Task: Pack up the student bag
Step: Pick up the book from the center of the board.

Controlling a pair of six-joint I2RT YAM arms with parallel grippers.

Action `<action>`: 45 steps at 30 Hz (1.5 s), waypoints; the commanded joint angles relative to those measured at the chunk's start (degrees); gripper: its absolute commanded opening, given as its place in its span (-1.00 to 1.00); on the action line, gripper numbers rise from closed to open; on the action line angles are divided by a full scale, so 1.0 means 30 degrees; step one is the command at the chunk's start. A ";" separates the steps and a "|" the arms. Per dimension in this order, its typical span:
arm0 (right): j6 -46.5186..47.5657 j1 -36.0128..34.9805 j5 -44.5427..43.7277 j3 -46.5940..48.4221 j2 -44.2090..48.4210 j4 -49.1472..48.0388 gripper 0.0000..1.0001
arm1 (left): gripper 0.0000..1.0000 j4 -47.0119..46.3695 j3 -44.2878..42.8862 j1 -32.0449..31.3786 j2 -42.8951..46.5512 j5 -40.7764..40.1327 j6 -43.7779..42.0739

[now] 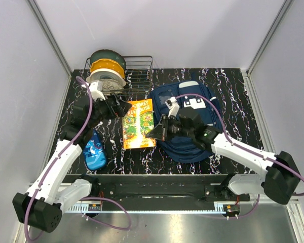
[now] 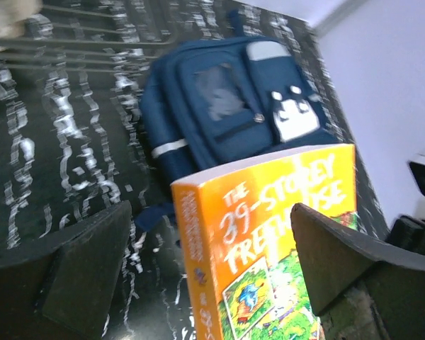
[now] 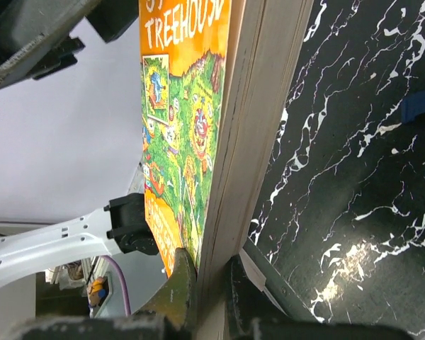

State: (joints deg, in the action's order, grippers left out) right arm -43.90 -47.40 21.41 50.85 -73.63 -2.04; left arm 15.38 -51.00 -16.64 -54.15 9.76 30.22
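Observation:
The student bag (image 1: 192, 119) lies flat at the right of the table, navy with white patches; in the left wrist view the bag (image 2: 212, 106) lies beyond the book. An orange and green book (image 1: 138, 124) lies left of it. My right gripper (image 1: 159, 129) is shut on the book's page edge (image 3: 241, 142), one finger on the cover and one under it. My left gripper (image 1: 123, 108) is open at the book's far left corner. Its fingers (image 2: 92, 273) stand wide on either side of the book (image 2: 269, 241), apart from it.
A blue pencil case (image 1: 95, 151) lies at the near left beside my left arm. A wire rack (image 1: 139, 76) holding bowls and plates stands at the back left. The tabletop (image 1: 233, 101) is black marble-patterned, with white walls around it.

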 commanded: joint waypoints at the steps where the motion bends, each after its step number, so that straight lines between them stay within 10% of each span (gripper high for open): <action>1: 0.0892 0.0008 0.0039 -0.0543 0.1952 -0.0958 -1.00 | 0.98 -0.3041 -0.0899 0.0099 -0.0901 0.5761 -0.1078; 8: 0.1391 0.0037 0.0746 -0.1567 0.3709 -0.1954 -1.00 | 0.98 -0.6093 -0.2740 0.0099 -0.4329 1.4722 -0.0873; 19: 0.1947 0.0066 -0.1277 -0.2506 0.5645 -0.1369 -1.00 | 0.89 -0.4830 -0.2775 0.0070 -0.4949 1.7078 -0.2163; 37: 0.2213 0.0067 -0.1179 -0.2185 0.4648 -0.1373 -0.97 | -1.00 -0.7968 -0.2452 0.0070 -0.5827 1.6825 0.0445; 38: 0.2066 0.0067 -0.1827 -0.2126 0.4794 -0.1080 -0.92 | -1.00 -0.7648 -0.2481 0.0099 -0.5740 1.6119 0.0358; 40: 0.1455 0.0067 -0.4451 -0.1951 0.5321 0.0440 -0.18 | -1.00 -0.7206 -0.2627 0.0128 -0.5593 1.4337 0.0298; 45: -0.0159 0.0125 -0.8947 -0.2970 0.8067 0.2789 0.60 | -1.00 -1.0185 -0.2920 0.0684 -0.5942 1.2599 0.3194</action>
State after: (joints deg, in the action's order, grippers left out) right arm -40.82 -46.92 8.10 42.48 -57.25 3.36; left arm -4.05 -57.28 -16.19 -72.03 54.11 32.75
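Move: My right hand already holds the book in the air by its right edge near the close corner; the book's middle lies about 5 cm ahead of that hand and 5 cm to its left, at about its height. From my open left hand it is roughly 9 cm back, 9 cm right and 2 cm lower. The backpack lies some 31 cm right of my left hand, level with it and 20 cm below; the blue case is 15 cm left, 12 cm back and 23 cm down. I swing my left hand about 10 cm right, easing back and slightly up, while turning it some 50 degrees clockwise until its open fingers straddle the book's far left corner, then pinch it. Meanwhile my right hand carries the book about 4 cm right and a little back, tipping its fingers round slightly; once the left grips, it opens and shifts farther right and forward. ##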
